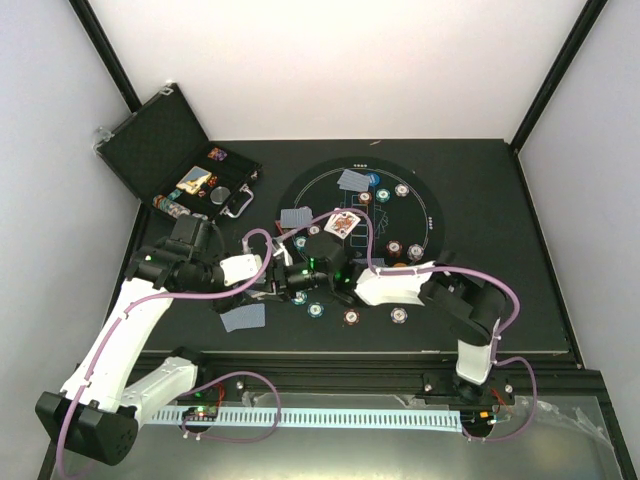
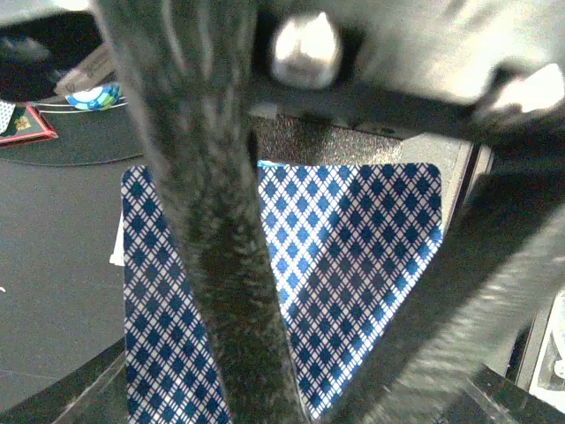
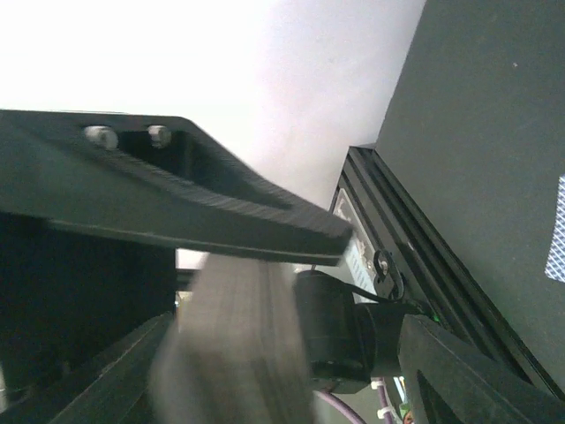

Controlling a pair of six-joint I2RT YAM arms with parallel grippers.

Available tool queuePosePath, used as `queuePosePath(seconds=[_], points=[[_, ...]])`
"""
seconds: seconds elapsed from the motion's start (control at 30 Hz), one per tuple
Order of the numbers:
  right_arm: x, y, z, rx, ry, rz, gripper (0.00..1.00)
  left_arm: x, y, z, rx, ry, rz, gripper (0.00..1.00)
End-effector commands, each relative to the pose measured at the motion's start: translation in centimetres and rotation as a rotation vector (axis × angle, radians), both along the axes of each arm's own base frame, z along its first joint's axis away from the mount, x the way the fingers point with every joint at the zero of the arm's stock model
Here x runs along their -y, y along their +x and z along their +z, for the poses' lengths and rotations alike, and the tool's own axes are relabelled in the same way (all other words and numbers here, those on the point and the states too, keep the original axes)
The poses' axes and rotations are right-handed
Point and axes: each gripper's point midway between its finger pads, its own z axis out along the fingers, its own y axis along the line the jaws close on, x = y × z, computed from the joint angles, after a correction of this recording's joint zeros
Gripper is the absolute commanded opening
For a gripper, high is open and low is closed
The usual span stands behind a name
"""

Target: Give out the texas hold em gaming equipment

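Note:
Poker chips [image 1: 401, 190] lie scattered on the round mat [image 1: 432, 222], and a teal one [image 2: 93, 95] shows in the left wrist view. Grey-blue playing cards [image 1: 353, 180] and a face-up card [image 1: 343, 223] rest there too. My left gripper [image 1: 262, 288] is shut; in its wrist view [image 2: 305, 411] the dark fingers cross blue-diamond card backs [image 2: 371, 238]. I cannot tell whether they pinch one. That card [image 1: 243, 317] shows just off the mat's near left. My right gripper [image 1: 300, 278] faces the left one, its jaws apart [image 3: 256, 291] around a blurred pale thing [image 3: 238, 353].
The open black case [image 1: 165, 150] with more chips and discs stands at the far left of the table. The table's metal rail [image 1: 380, 355] runs along the near edge behind both grippers. A card corner [image 3: 556, 231] lies on the dark tabletop [image 3: 477, 132].

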Motion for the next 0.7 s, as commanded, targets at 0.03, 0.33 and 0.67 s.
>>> queuePosePath(seconds=[0.03,0.33,0.67], points=[[-0.5,-0.3,-0.5,-0.033,0.03,0.024,0.67,0.3,0.1,0.9,0.028,-0.027,-0.006,0.02],[2.8,2.7,-3.7,-0.082,-0.042,-0.096,0.54,0.3,0.0,1.2,0.034,-0.027,-0.008,0.02],[5.8,3.6,-4.1,-0.009,-0.134,-0.14,0.31,0.4,0.1,1.0,0.029,-0.027,-0.009,0.02]])
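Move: The deck is already clamped in the left hand, its middle about 2 cm to the right of that hand's point and level with it. For the right hand, the deck lies directly under the fingers, roughly 2 cm down. From the right hand, the face-down card fan lies about 9 cm back, 8 cm left; the nearest teal chip is 10 cm right and 3 cm back, both some 14 cm below. The right hand dips, drags the deck's top card rightward, going about 5 cm right and forward, fingers closing. ##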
